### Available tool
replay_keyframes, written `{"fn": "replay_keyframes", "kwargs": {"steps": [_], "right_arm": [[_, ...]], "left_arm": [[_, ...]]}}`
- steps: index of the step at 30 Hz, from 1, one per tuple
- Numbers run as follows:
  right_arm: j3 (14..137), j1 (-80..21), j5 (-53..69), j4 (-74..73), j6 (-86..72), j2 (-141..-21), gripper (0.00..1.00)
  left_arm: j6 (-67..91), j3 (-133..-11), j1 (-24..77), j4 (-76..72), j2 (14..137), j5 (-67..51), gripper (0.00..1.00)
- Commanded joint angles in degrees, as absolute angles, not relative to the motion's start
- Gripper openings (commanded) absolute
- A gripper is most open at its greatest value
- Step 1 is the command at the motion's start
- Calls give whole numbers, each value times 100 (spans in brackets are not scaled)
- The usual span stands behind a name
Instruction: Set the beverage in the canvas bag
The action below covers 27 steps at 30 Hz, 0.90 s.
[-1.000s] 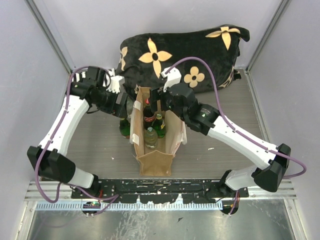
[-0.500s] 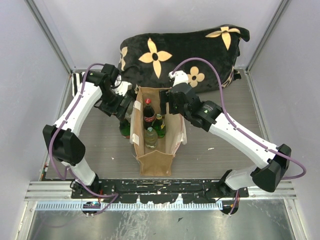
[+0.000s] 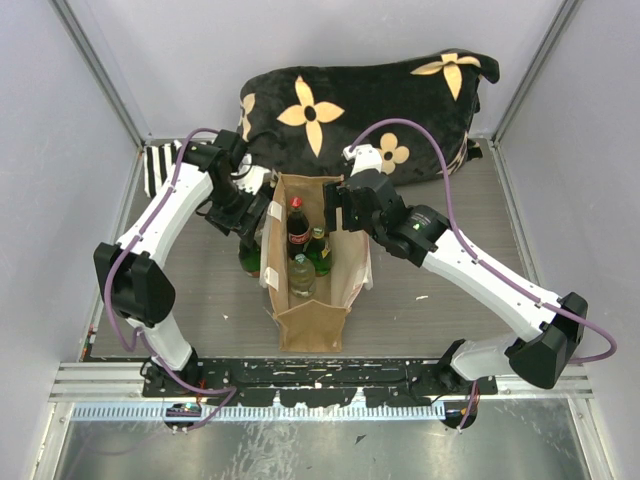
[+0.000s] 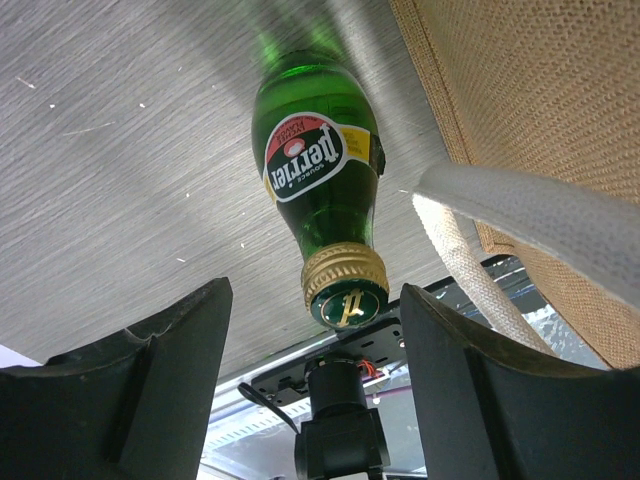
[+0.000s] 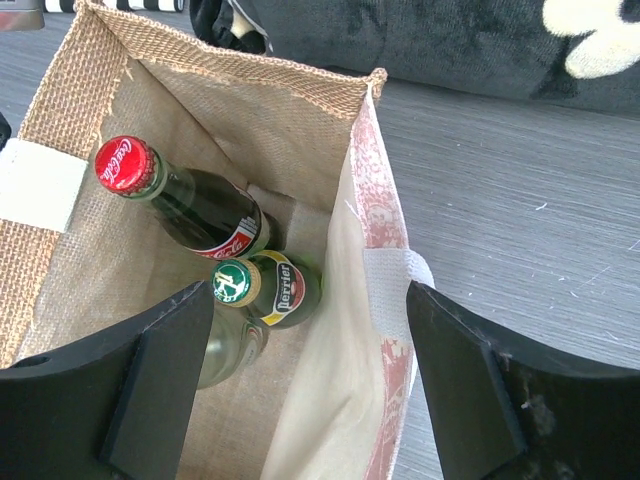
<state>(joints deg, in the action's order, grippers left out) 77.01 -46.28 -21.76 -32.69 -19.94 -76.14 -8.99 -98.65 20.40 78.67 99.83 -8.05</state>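
Note:
A green Perrier bottle (image 4: 320, 165), the beverage (image 3: 249, 258), stands on the table just left of the canvas bag (image 3: 312, 325). My left gripper (image 4: 315, 335) hovers over its gold cap, open, with a finger on each side and a gap to both. The bag's woven wall (image 4: 540, 100) and cream handle (image 4: 520, 210) are right beside it. Inside the bag (image 5: 240, 110) stand a Coca-Cola bottle (image 5: 190, 200), a second Perrier bottle (image 5: 275, 288) and a clear bottle (image 5: 232, 345). My right gripper (image 5: 310, 370) is open astride the bag's right wall.
A black flowered cushion (image 3: 360, 100) lies behind the bag, against the back wall. A black-and-white striped item (image 3: 160, 165) sits at the back left. Enclosure walls close in on both sides. The arm bases and a rail (image 3: 320, 375) run along the near edge.
The left arm's elbow has swung up and back while its gripper stayed over the outer bottle, its jaws narrowing a little. The right gripper shifted slightly to the right.

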Motion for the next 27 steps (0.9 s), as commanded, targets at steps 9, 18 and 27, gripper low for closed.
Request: {"fn": "replay_keyframes", "kwargs": {"steps": [9, 18, 27], "right_arm": [[7662, -4582, -2356, -3173, -2153, -7304, 83], [7643, -4546, -2353, -3182, -2171, -7311, 83], [7622, -4512, -2346, -3182, -2197, -7313, 83]], "left_arm": [[-809, -9822, 2076, 7489, 10028, -952, 64], [-841, -9727, 2084, 7504, 10025, -1028, 57], [-844, -9666, 2086, 7522, 9978, -1033, 25]]}}
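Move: The green Perrier bottle outside the bag stands almost under the left hand, its middle roughly 1 cm ahead, 1 cm to the right and 8 cm below. A clear bottle stands about 10 cm beyond that Perrier, roughly 1 cm farther right. The canvas bag's middle is some 13 cm to the left hand's right and level with it. From the right hand the same Perrier lies about 18 cm left, 2 cm back and 18 cm lower. Rightward by about 1 cm, going slightly forward and then partly back, the left hand centres itself over the Perrier's cap and sinks about half a centimetre, fingers still pointing down. Meanwhile the fingers close from wide open to roughly a third, and by the end they pinch the bottle at the cap and upper neck. ##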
